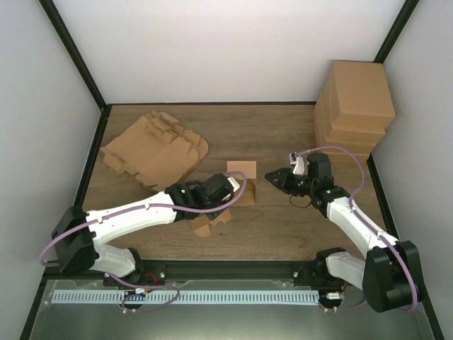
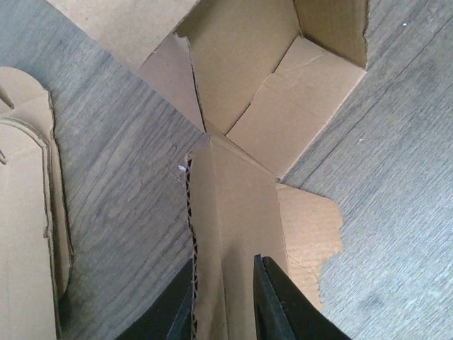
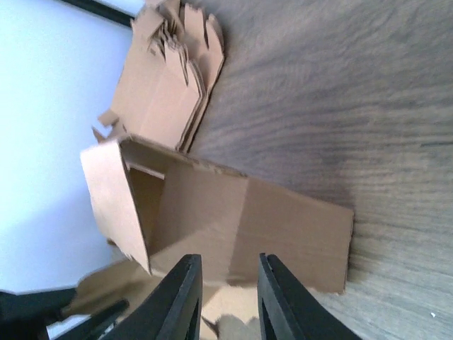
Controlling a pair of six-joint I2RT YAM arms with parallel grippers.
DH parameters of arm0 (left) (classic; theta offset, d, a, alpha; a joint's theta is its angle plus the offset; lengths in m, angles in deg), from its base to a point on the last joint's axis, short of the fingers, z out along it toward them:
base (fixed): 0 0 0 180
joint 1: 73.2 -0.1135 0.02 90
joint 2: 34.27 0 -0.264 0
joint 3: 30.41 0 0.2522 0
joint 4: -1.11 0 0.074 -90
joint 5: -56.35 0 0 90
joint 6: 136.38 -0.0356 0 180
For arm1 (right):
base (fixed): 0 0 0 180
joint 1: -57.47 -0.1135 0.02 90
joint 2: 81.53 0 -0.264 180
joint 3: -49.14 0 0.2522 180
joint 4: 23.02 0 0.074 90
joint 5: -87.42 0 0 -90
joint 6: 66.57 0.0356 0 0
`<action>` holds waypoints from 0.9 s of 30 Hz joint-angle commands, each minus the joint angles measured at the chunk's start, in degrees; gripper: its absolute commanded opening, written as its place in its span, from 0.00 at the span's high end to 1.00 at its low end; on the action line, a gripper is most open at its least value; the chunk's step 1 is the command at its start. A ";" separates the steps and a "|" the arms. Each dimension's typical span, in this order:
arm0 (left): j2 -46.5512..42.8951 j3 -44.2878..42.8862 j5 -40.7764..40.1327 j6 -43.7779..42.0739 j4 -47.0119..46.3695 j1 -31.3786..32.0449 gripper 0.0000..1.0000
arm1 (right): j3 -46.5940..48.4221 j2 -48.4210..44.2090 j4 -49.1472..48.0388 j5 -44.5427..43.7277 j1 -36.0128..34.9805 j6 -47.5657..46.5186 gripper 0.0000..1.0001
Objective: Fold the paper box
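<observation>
The paper box (image 1: 244, 185) stands partly folded near the middle of the table, brown, its open cavity (image 2: 241, 64) facing my left wrist camera. My left gripper (image 1: 232, 188) reaches it from the left. Its jaws (image 2: 223, 301) stand narrowly apart on either side of a folded, upright flap (image 2: 233, 212) of the box, pressed against it. A loose scalloped flap (image 2: 311, 234) lies flat beside that. My right gripper (image 1: 272, 177) hovers just right of the box, open, with nothing between its fingers (image 3: 226, 273). The box's side wall (image 3: 212, 212) lies just beyond them.
A fanned stack of flat cardboard blanks (image 1: 152, 149) lies at the back left, close to the box (image 3: 177, 78). A tall stack of finished brown boxes (image 1: 354, 106) stands at the back right corner. Bare wood (image 1: 283, 227) lies in front of the box.
</observation>
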 commanded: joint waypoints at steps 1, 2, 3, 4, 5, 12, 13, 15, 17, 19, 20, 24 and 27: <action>0.03 -0.75 -0.64 1.33 0.24 0.40 0.76 | -1.57 1.53 -3.98 9.30 1.14 2.25 0.79; -0.10 -0.83 -0.41 1.78 0.59 0.38 0.71 | -1.68 1.77 -4.42 9.98 1.09 2.44 0.81; -0.46 -0.87 -0.21 2.11 0.85 0.41 0.66 | -1.63 1.73 -4.56 10.43 1.08 2.47 0.81; -0.76 -0.79 0.15 2.46 0.95 0.36 0.61 | -1.63 1.68 -4.58 10.67 1.12 2.43 0.82; -1.24 -0.64 0.66 2.74 0.86 0.39 0.56 | -1.61 1.52 -4.65 10.90 1.09 2.29 0.82; -6.07 0.78 4.39 3.22 -1.44 0.35 0.51 | -0.99 4.13 -7.30 14.14 1.10 3.38 0.85; -6.27 0.74 4.53 3.26 -1.35 0.40 0.50 | -0.93 4.81 -8.02 14.83 1.13 3.84 0.87; -6.48 0.74 5.28 3.19 -1.45 0.43 0.50 | -0.91 6.12 -9.54 16.16 1.10 4.64 0.89; -6.47 1.00 6.34 2.93 -1.86 0.29 0.50 | -0.66 7.24 -10.79 16.46 1.08 5.68 0.91; -5.98 1.26 7.07 2.83 -2.02 0.31 0.51 | 0.10 8.48 -11.97 17.21 1.15 6.45 0.92; -5.66 1.19 7.11 2.83 -1.89 0.42 0.51 | 0.49 9.18 -12.49 17.45 1.15 6.87 0.92; -5.81 0.76 6.57 3.39 -1.96 0.36 0.51 | 1.49 11.32 -13.53 18.07 1.08 7.60 0.96; -8.28 -1.03 5.43 6.10 -2.46 -0.21 0.45 | 1.85 12.65 -14.04 18.89 1.08 7.66 0.98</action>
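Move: The half-folded box has its middle some 8 cm to the right hand's left, about 1 cm nearer the base and 10 cm lower, with its near wall only about 4 cm left. Its pale upper flap is 7 cm left and 3 cm ahead of that hand, some 6 cm below. The box's upright side panel is between the left fingertips, its middle about 4 cm below them; from there the box's middle is roughly 6 cm right, 4 cm ahead and 8 cm down. The box's side panel is freed as the left fingers, just barely parted, spread to about half open and then lift some 3 cm, easing back a little. Meanwhile the right hand closes its partly open fingers on nothing and drifts about 3 cm left and slightly down towards the box's near wall, swinging its fingers some 15 degrees counter-clockwise to point more leftward; contact there can't be made out. ##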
